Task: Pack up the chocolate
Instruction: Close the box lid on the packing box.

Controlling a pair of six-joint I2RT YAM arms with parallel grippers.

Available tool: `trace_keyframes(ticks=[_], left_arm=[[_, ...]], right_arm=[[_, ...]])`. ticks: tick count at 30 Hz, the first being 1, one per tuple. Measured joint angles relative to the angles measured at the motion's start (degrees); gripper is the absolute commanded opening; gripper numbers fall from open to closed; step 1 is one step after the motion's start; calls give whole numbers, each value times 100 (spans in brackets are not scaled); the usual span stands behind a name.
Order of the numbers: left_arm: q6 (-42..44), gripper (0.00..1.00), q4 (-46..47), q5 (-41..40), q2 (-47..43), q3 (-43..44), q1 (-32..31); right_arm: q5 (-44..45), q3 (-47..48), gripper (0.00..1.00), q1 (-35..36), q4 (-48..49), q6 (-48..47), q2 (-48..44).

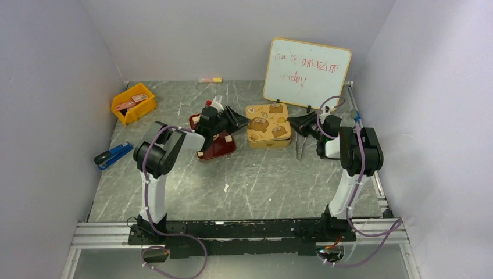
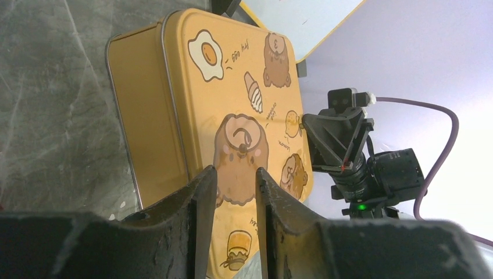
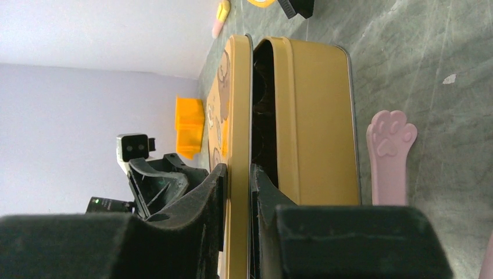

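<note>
The gold tin (image 1: 268, 126) with bear pictures stands mid-table. My right gripper (image 1: 292, 124) is at its right edge. In the right wrist view this gripper (image 3: 237, 171) is shut on the rim of the tin's lid (image 3: 238, 110), which stands a little off the base (image 3: 314, 116), a dark gap between them. My left gripper (image 1: 243, 120) is at the tin's left edge. Its jaws (image 2: 232, 174) are open over the lid (image 2: 232, 87) with nothing between them. A few pale chocolate pieces (image 1: 228, 139) show on the dark red tray (image 1: 216, 150), mostly hidden under the left arm.
A whiteboard (image 1: 307, 71) leans behind the tin. Tongs with pink paw tips (image 3: 390, 154) (image 1: 300, 145) lie right of the tin by my right arm. A yellow bin (image 1: 134, 103) and a blue stapler (image 1: 113, 154) sit at the left. A pale speck (image 1: 226, 187) lies in front.
</note>
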Motion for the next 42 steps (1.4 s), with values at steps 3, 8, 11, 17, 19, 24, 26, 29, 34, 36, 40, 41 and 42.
trace_keyframes(ticks=[3, 8, 11, 17, 19, 24, 26, 29, 34, 36, 40, 41, 42], left_arm=[[7, 35, -57, -7, 0, 0, -11], [103, 35, -81, -116, -7, -4, -11], [166, 35, -114, -234, -83, -61, -11], [254, 34, -205, -374, -229, -105, -9], [254, 34, -208, -387, -229, -107, -11], [251, 25, -219, -420, -229, -188, -11], [249, 22, -234, -459, -229, -214, -11], [254, 14, -264, -525, -229, -256, -9], [306, 6, -439, -658, -251, -258, -9], [321, 5, -490, -678, -275, -258, -9], [413, 5, -675, -776, -339, -254, -9], [435, 5, -730, -800, -348, -245, -9], [450, 5, -765, -807, -348, -232, -9]], right_arm=[[0, 0, 1, 0, 0, -2, 0], [-2, 0, 1, 0, 0, -2, 2], [0, 0, 1, 0, 0, 0, 4], [-2, 0, 1, 0, 0, 0, 4], [-2, 0, 1, 0, 0, -2, 4], [-2, 0, 0, 0, -2, -7, 4], [0, 0, 1, 0, -2, -15, 4], [0, 0, 1, 0, -2, -17, 4], [-2, 0, 0, 0, -2, -17, 4], [-2, 0, 0, 0, 0, -17, 4], [-2, 0, 1, 0, -2, -17, 4], [-2, 0, 1, 0, -2, -20, 4], [-2, 0, 1, 0, -4, -20, 4]])
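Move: The lid's middle is about 7 cm to the right of my left hand, level with it in reach and roughly 2 cm lower; the packing box sits beneath, its middle some 7 cm right, 1 cm back and 5 cm down. The red tray lies about 11 cm left and 4 cm back. From my right hand, on the lid's right rim, the lid's middle is about 7 cm left, straight across, 1 cm down; the tongs lie 4 cm right, 7 cm back, 6 cm below. I draw my left hand left, away from the lid's left edge towards the red tray, about 2.5 cm in all; after a slight bob I also sink some 2 cm beside the edge, closing the fingers on nothing from a third open to nearly shut and turning about 10 degrees, counter-clockwise with the left side rising. My right hand stays still, keeping its pinch on the lid's right rim. ##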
